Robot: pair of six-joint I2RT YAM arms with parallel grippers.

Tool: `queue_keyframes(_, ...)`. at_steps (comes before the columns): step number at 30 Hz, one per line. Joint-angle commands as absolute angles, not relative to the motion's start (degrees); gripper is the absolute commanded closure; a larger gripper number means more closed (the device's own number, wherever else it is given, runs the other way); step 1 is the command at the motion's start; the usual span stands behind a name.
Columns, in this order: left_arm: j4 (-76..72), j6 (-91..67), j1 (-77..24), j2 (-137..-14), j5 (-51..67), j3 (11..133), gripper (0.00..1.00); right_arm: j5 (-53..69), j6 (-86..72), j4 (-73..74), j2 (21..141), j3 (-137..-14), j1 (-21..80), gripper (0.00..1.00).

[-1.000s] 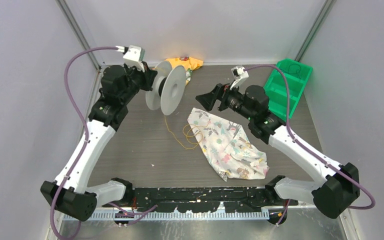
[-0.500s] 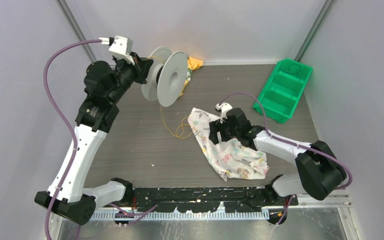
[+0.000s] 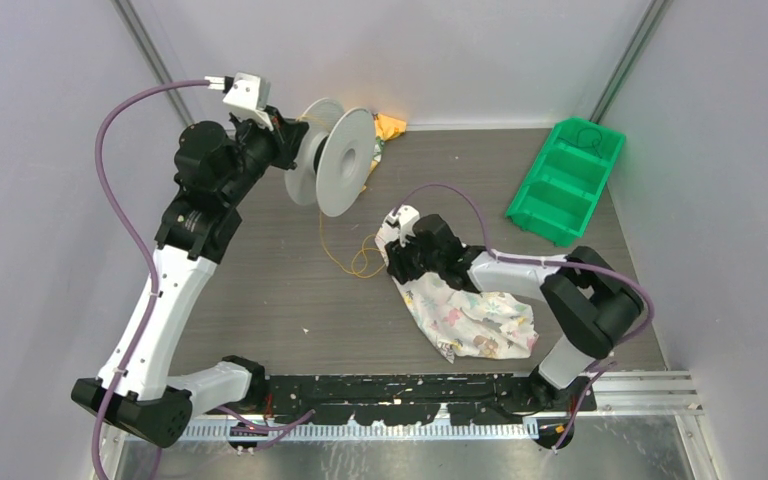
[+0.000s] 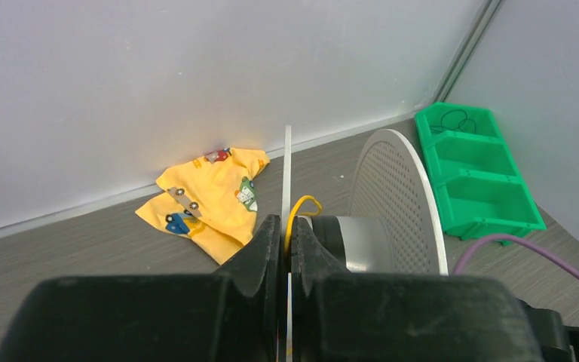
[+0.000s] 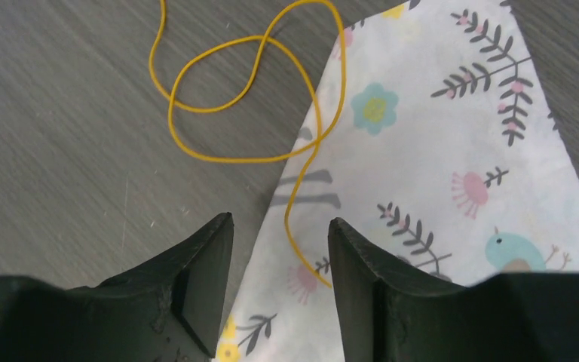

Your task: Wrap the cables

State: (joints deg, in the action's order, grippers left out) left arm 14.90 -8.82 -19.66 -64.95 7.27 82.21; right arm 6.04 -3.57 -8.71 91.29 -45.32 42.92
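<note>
My left gripper [image 3: 295, 142] holds a grey spool [image 3: 345, 165] in the air at the back left, its jaws shut on the thin near rim [image 4: 287, 166]. The spool's perforated far rim [image 4: 396, 196] stands to the right. A thin yellow cable [image 4: 301, 202] curls at the hub beside the fingertips. It drops from the spool to loose loops [image 3: 358, 268] on the table. My right gripper [image 3: 397, 262] hovers low over those loops. In the right wrist view its jaws [image 5: 280, 222] stand apart, with the cable's tail [image 5: 301, 249] lying between them on a cloth's edge.
A patterned white cloth [image 3: 470, 315] lies under and to the right of the right gripper. A yellow cloth [image 3: 388, 127] sits against the back wall behind the spool. A green divided bin [image 3: 563, 178] stands at the back right. Walls close in on three sides.
The right gripper has come almost straight down, from mid-air to the cable loops at the cloth's edge. The left arm raised and turned the spool slightly.
</note>
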Motion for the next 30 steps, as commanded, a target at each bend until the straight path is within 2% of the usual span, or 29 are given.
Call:
queue_keyframes(1, 9.66, -9.6, -19.86, -63.61, 7.6, 82.84, 1.0, 3.08, -5.31, -15.04, 95.63, -50.15, 42.8, 0.49)
queue_keyframes(4, 9.67, -9.43, -19.86, -63.55, 7.67, 82.79, 1.0, 2.67, -6.16, -15.47, 98.04, -51.9, 42.85, 0.57)
queue_keyframes(10, 9.24, -9.05, -19.84, -63.54, 7.67, 82.47, 1.0, 3.76, -7.27, -14.57, 99.78, -52.48, 42.81, 0.6)
queue_keyframes(21, 8.09, -8.66, -19.86, -64.12, 4.48, 82.12, 1.0, 2.88, -8.23, -10.4, 95.76, -47.85, 42.79, 0.99)
queue_keyframes(26, 8.04, -8.44, -19.78, -64.7, 1.56, 81.79, 1.0, 2.32, -7.81, -4.38, 87.83, -45.94, 42.8, 0.99)
queue_keyframes(30, 7.71, -9.1, -19.78, -66.45, -5.82, 82.91, 1.0, 5.63, -2.52, 11.31, 79.21, -50.07, 42.83, 0.99)
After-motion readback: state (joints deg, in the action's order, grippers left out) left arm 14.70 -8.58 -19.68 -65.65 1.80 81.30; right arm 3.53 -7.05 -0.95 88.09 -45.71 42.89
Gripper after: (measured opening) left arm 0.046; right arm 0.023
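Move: The cable's free end lies on the patterned cloth between the right hand's open fingers, about 2 cm ahead, 2 cm to the left and 3 cm below. The cable's loops lie some 3 cm ahead of that hand and 6 cm to its left; the cloth's middle is roughly 12 cm right and 2 cm back, both about 4 cm below it. From the left hand, the cable end lies about 8 cm right, 3 cm back and 42 cm down. The right fingers pinch the cable near its free end. The hand slides about 3 cm forward and left while sinking a couple of centimetres, and the half-open fingers shut. Keeping that hold, it then pulls some 5 cm back and to the right, rising off the cloth at the last. The left hand still grips the spool's rim and late on eases about 2 cm forward-left and down, turning slightly counter-clockwise. ##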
